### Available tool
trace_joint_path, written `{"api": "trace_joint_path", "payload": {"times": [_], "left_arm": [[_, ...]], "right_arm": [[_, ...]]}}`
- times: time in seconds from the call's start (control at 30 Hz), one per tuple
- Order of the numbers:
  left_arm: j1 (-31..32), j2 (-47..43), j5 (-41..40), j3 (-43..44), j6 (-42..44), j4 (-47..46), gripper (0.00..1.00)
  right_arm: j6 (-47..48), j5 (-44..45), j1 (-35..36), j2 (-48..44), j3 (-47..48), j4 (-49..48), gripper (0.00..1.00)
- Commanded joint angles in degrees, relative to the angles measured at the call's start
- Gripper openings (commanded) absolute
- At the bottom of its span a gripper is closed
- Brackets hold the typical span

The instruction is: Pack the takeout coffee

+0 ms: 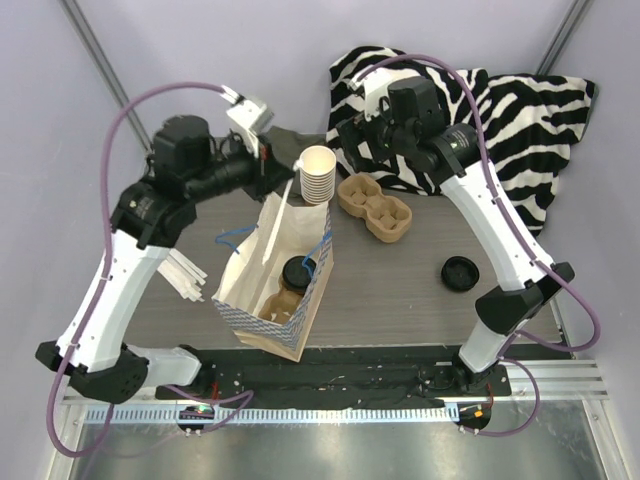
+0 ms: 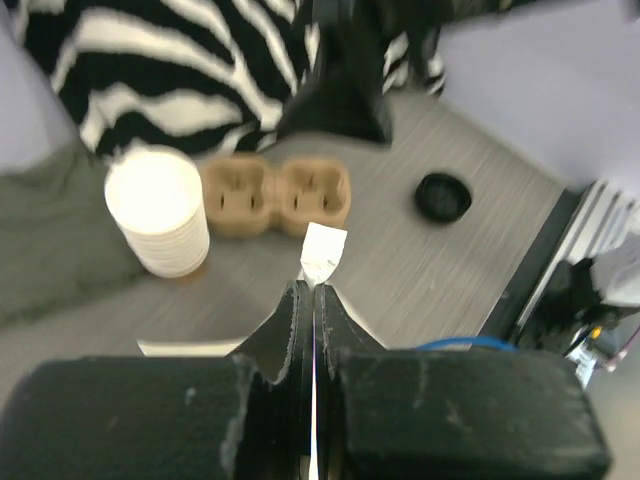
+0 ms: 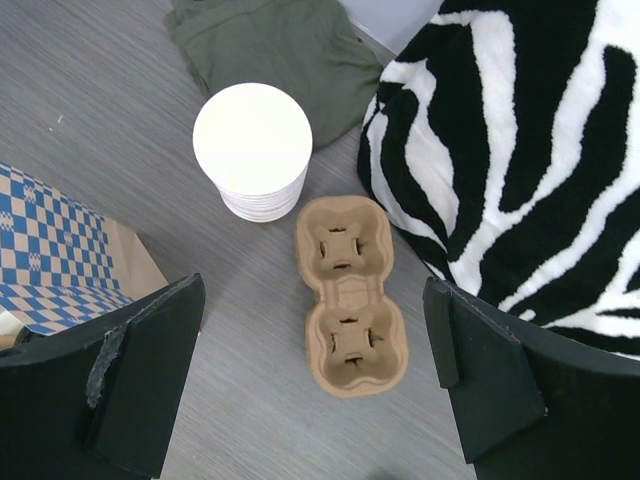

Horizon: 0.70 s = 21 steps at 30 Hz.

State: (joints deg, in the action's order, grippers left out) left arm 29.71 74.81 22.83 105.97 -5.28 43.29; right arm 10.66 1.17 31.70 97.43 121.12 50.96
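The takeout coffee [image 1: 297,273], a brown cup with a black lid, sits inside the open paper bag [image 1: 250,300] at the table's middle. My left gripper [image 1: 278,172] is shut on the end of a thin white stick that slants down into the bag; in the left wrist view the fingertips [image 2: 313,295] pinch it and its white tip [image 2: 323,250] pokes out beyond them. My right gripper [image 1: 352,140] hangs open above the brown two-cup carrier [image 3: 348,290], with its fingers [image 3: 140,370] wide on either side and nothing between them.
A stack of cream cups [image 1: 317,172] stands between the bag and the carrier [image 1: 375,207]. A loose black lid [image 1: 459,272] lies right. A zebra cloth [image 1: 500,115] and a green cloth [image 3: 270,45] lie at the back. White sticks [image 1: 185,275] lie left of the bag.
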Motion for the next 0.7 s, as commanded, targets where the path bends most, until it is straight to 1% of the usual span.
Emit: {"api": "trace_joint_path", "payload": {"times": [0.0,0.1,0.2,0.27,0.37,0.5,0.57,0.6,0.67], "left_arm": [[4.64,-5.63,-11.13,-10.58,3.25,-3.64,0.0],[6.14,-7.74,-14.74,-15.96,3.96,-4.18,0.0],[7.11,-9.94,-14.57,-20.71,3.78,-3.65,0.0],[8.86,-11.17,-15.09,-24.3,3.87,-3.12,0.0],[10.45,-13.01,-17.03,-27.21,2.91,-1.11,0.03],[10.63,-13.37,-17.9,-27.66,1.5,1.88,0.2],[10.71,-12.84,-19.57,-26.79,0.71,3.03,0.26],[10.72,-12.49,-20.01,-26.44,0.62,3.38,0.31],[10.63,-11.0,-21.07,-24.08,0.44,4.61,0.34]], "right_arm": [[1.65,3.13,0.2,-4.17,-1.23,-2.18,1.0],[1.83,3.4,0.2,-5.75,-3.43,-2.18,1.0],[1.91,3.57,0.2,-7.16,-5.28,-2.09,1.0],[2.09,3.84,0.2,-7.51,-5.98,-2.18,1.0],[2.35,3.75,0.2,-7.87,-6.33,-2.09,1.0],[2.35,3.4,0.2,-7.87,-6.42,-1.92,1.0],[2.26,3.23,0.2,-7.6,-6.42,-1.74,1.0],[2.35,2.79,0.2,-7.6,-6.51,-1.74,1.0],[2.09,2.26,0.29,-7.34,-6.51,-1.48,1.0]]}}
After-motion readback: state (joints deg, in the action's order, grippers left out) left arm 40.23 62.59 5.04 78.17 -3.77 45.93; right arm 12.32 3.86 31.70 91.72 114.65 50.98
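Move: The left hand holds a straw near its upper end, its lower part already over the paper bag's mouth; the bag's middle is about 4 cm back, 2 cm left and 32 cm below this hand. The black-lidded cup inside is level fore-and-aft, roughly 4 cm right. The cup stack stands some 24 cm ahead and 10 cm right, the empty cup carrier 25 cm ahead and 23 cm right. From the right hand the bag is about 14 cm back and 24 cm left. The left hand lowers the straw into the open mouth of the bag, sinking about 15 cm, fast at first and then easing off, while drawing back some 4 cm and a little left and tipping its fingers roughly 20 degrees further down. As the descent slows, the fingers open about a third and let go of the straw, while the empty right hand, still wide open, eases some 3 cm back and to its right. ##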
